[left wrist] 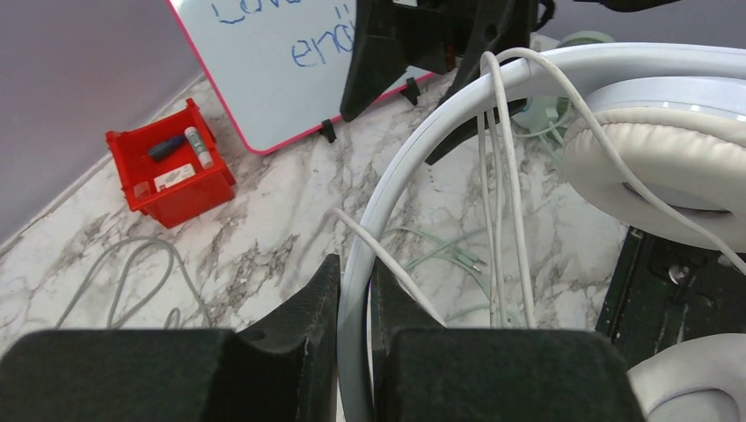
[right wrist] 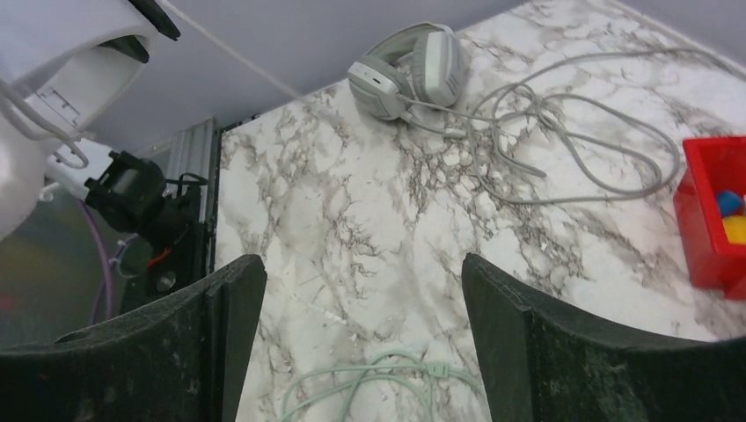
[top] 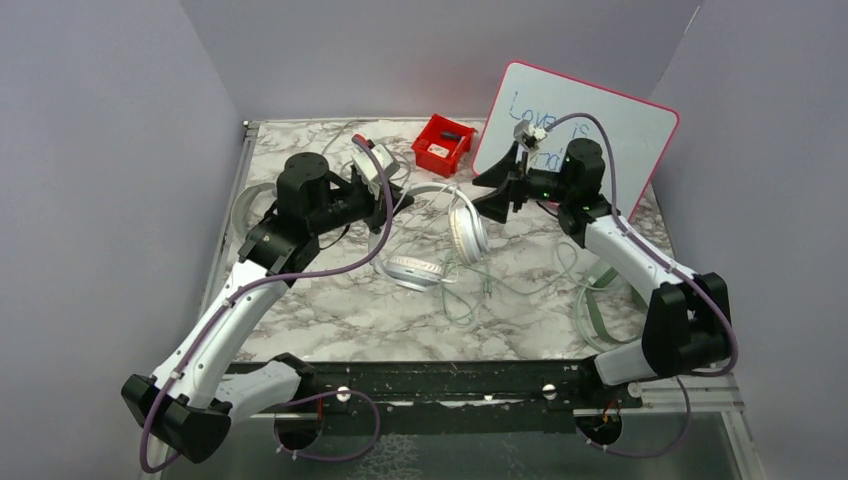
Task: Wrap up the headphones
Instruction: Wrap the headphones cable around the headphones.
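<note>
The white headphones [top: 440, 235] are held up above mid-table, with their thin white cable [left wrist: 497, 141] looped a few times over the headband [left wrist: 413, 167]. My left gripper [top: 400, 198] is shut on that headband [left wrist: 355, 303], which runs up between the two black fingers [left wrist: 312, 308]. One padded cup [left wrist: 669, 167] hangs at the right of the left wrist view. My right gripper [top: 497, 193] hovers just right of the headband, open, with nothing between its jaws [right wrist: 362, 268]; only marble and a mint cable [right wrist: 396, 374] lie beneath.
A red bin [top: 443, 143] with small items stands at the back, beside a leaning whiteboard [top: 590, 120]. A pale grey pair of headphones [right wrist: 409, 70] with loose cable lies at the far left [top: 248, 205]. A mint pair [top: 600, 300] lies near the right arm.
</note>
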{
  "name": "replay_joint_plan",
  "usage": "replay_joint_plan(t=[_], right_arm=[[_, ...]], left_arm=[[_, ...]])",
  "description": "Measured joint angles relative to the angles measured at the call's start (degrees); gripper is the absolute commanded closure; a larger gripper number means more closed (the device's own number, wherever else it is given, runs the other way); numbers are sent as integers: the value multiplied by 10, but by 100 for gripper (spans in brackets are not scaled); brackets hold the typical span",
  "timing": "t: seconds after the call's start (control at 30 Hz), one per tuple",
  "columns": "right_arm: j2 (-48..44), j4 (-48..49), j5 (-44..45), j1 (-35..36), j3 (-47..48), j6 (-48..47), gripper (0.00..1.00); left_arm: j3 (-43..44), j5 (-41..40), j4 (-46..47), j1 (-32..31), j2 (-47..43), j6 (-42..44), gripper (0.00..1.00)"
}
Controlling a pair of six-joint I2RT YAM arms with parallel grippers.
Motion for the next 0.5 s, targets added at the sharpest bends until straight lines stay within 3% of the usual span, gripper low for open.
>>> replay_joint_plan(t=[0.27, 0.5], right_arm=[[75, 8, -91, 41, 103, -130, 18], [95, 65, -176, 97, 118, -129, 21]], left_arm=[[24, 62, -32, 0, 3, 0, 100], [24, 84, -43, 0, 3, 0, 100]])
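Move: The loose end of the headphones cable hangs about 10 cm to the left of my right hand, perhaps 1 cm farther out and 4 cm higher. My left hand's grip on the headband is about 13 cm left of my right hand, 4 cm back and 6 cm up; the nearer earcup is some 8 cm back and 4 cm left, slightly above. From my left hand, the cable end is roughly 5 cm ahead, 3 cm right and 2 cm down. I reach left with my empty right hand about 7 cm, drawing back and rising a few centimetres as I go, over to the cable's dangling end in front of the headband. The wrist swings counter-clockwise by nearly 30 degrees and rolls, fingers kept wide open. My left hand keeps its pinch on the headband and eases back 2.5 cm, turning slightly clockwise. ##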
